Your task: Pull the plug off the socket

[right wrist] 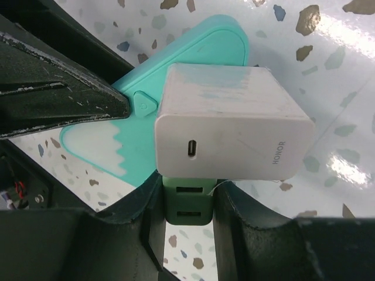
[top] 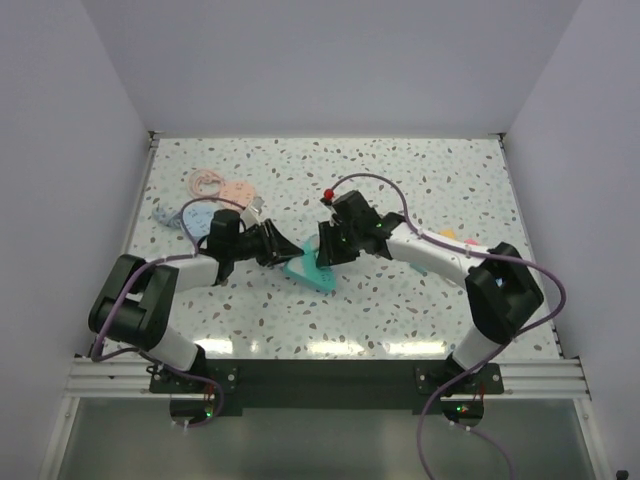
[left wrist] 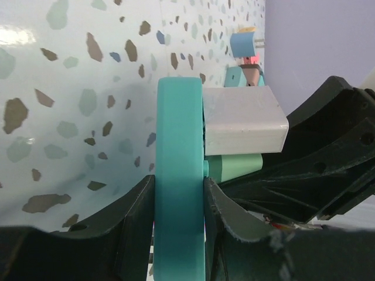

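Note:
A teal, flat, triangular socket (top: pixel 308 270) is face up at the table's middle. My left gripper (left wrist: pixel 179 234) is shut on the socket's (left wrist: pixel 179 175) edge, one finger on each face. Two plugs sit in the socket (right wrist: pixel 193 64): a white charger block (right wrist: pixel 231 129) and, just below it, a smaller green plug (right wrist: pixel 188 205). My right gripper (right wrist: pixel 188 213) has its fingers pressed against both sides of the green plug (left wrist: pixel 234 167), under the white charger (left wrist: pixel 243 120). In the top view the two grippers meet at the socket, the left (top: pixel 283 250) facing the right (top: pixel 325 250).
Pink (top: pixel 215 187) and pale blue (top: pixel 195 215) flat pieces lie at the back left. A small red thing (top: pixel 328 193) sits behind my right wrist. Small blue and teal blocks (left wrist: pixel 243 58) stand near the right wall.

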Robot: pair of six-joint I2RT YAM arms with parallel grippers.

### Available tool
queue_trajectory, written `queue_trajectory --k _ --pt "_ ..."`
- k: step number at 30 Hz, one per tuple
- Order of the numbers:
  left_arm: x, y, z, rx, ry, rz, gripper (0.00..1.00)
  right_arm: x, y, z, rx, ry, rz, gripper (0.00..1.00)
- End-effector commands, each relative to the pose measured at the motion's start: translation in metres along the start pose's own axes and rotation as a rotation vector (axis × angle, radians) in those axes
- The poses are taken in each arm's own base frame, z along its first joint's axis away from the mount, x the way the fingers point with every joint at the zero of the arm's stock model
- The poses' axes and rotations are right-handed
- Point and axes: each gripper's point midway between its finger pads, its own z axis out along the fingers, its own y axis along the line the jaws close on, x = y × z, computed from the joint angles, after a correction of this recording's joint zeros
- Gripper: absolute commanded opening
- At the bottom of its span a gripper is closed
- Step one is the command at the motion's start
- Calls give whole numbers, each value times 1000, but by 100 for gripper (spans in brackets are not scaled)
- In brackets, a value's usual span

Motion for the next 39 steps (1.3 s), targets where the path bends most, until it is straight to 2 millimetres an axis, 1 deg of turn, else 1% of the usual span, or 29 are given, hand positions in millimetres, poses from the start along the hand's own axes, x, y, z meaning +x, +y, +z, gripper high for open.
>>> queue_trajectory --k 1,2,5,8,10,13,14,16,18,20,21,22,23,26,27,28,29,30,33,34,35,36,37,38,39 --pt "-11 16 -3 -83 -56 65 0 -31 12 -61 7 -98 -71 0" --pt "-10 19 -2 -92 -53 66 0 -27 9 -70 18 -84 -71 0" --pt "-6 27 -1 -109 -41 56 0 -22 -1 -80 18 -77 -81 0" --pt "-6 26 1 -100 -42 50 0 -21 -6 -87 6 -71 -82 0" --pt "-9 21 1 -81 -51 51 0 -24 -4 -96 -10 -88 -85 0" --pt "-16 11 2 -53 -58 58 0 -33 -10 -114 29 -127 -89 0" --pt "-18 7 2 -45 -60 61 0 -39 -34 -121 140 -156 -59 0" --pt "-22 0 2 -22 -66 66 0 -43 -65 -132 262 -191 4 0" --pt "-24 -5 2 -8 -69 71 0 -40 -119 -144 474 -190 89 0" --pt "-24 -9 2 6 -63 76 0 -26 -157 -139 600 -123 142 0" --pt "-25 -10 3 12 -64 80 0 -23 -183 -144 668 -116 200 0" --pt "-24 -12 2 20 -59 82 0 -17 -196 -142 697 -96 230 0" --pt "-24 -13 3 24 -56 80 0 -10 -219 -136 742 -82 278 0" --pt "-24 -15 2 28 -53 81 0 1 -248 -130 789 -74 392 0" --pt "-24 -14 2 27 -54 80 0 2 -255 -129 806 -81 409 0" --pt "-24 -15 1 26 -55 80 0 -2 -258 -127 803 -98 427 5" --pt "-24 -14 1 24 -56 79 0 -3 -262 -128 807 -102 441 17" --pt "-23 -15 1 25 -55 79 0 -3 -265 -125 816 -92 444 22" --pt "-22 -15 0 24 -54 81 0 -11 -269 -128 825 -104 448 50" --pt "-23 -16 -1 24 -56 82 0 -16 -266 -130 810 -116 446 63" --pt "-23 -16 -1 24 -56 83 0 -21 -262 -132 790 -130 445 68" --pt "-22 -16 -1 26 -54 83 0 -28 -254 -139 760 -172 440 75" --pt "-22 -16 -1 26 -53 82 0 -36 -246 -140 713 -204 435 98" --pt "-22 -17 -2 27 -54 83 0 -40 -240 -143 685 -216 422 98" --pt "-21 -16 -2 26 -52 82 0 -46 -229 -150 642 -243 410 98"
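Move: Over on the right, the green plug, already pinched by the right hand, has its drop spot on the brown plug, about 30 cm right of that hand, 3 cm ahead and 6 cm lower. The yellow plug lies 3 cm right of the brown one and 5 cm farther out; the pale teal plug 5 cm left of it and 1 cm nearer. A white charger sits 4 cm ahead of the right hand. The green plug is some 8 cm right of the left hand, level with it. Pulling the green plug up out of the held socket, the right hand climbs nearly 8 cm while drifting right, then swings right to about 29 cm over and slightly forward, sinking onto the pile with a clockwise turn of some 40 degrees; there it opens wide, lets go and rises slightly. The left hand keeps its grip on the socket, comes up slightly with the pull, then sinks about 2.5 cm. ##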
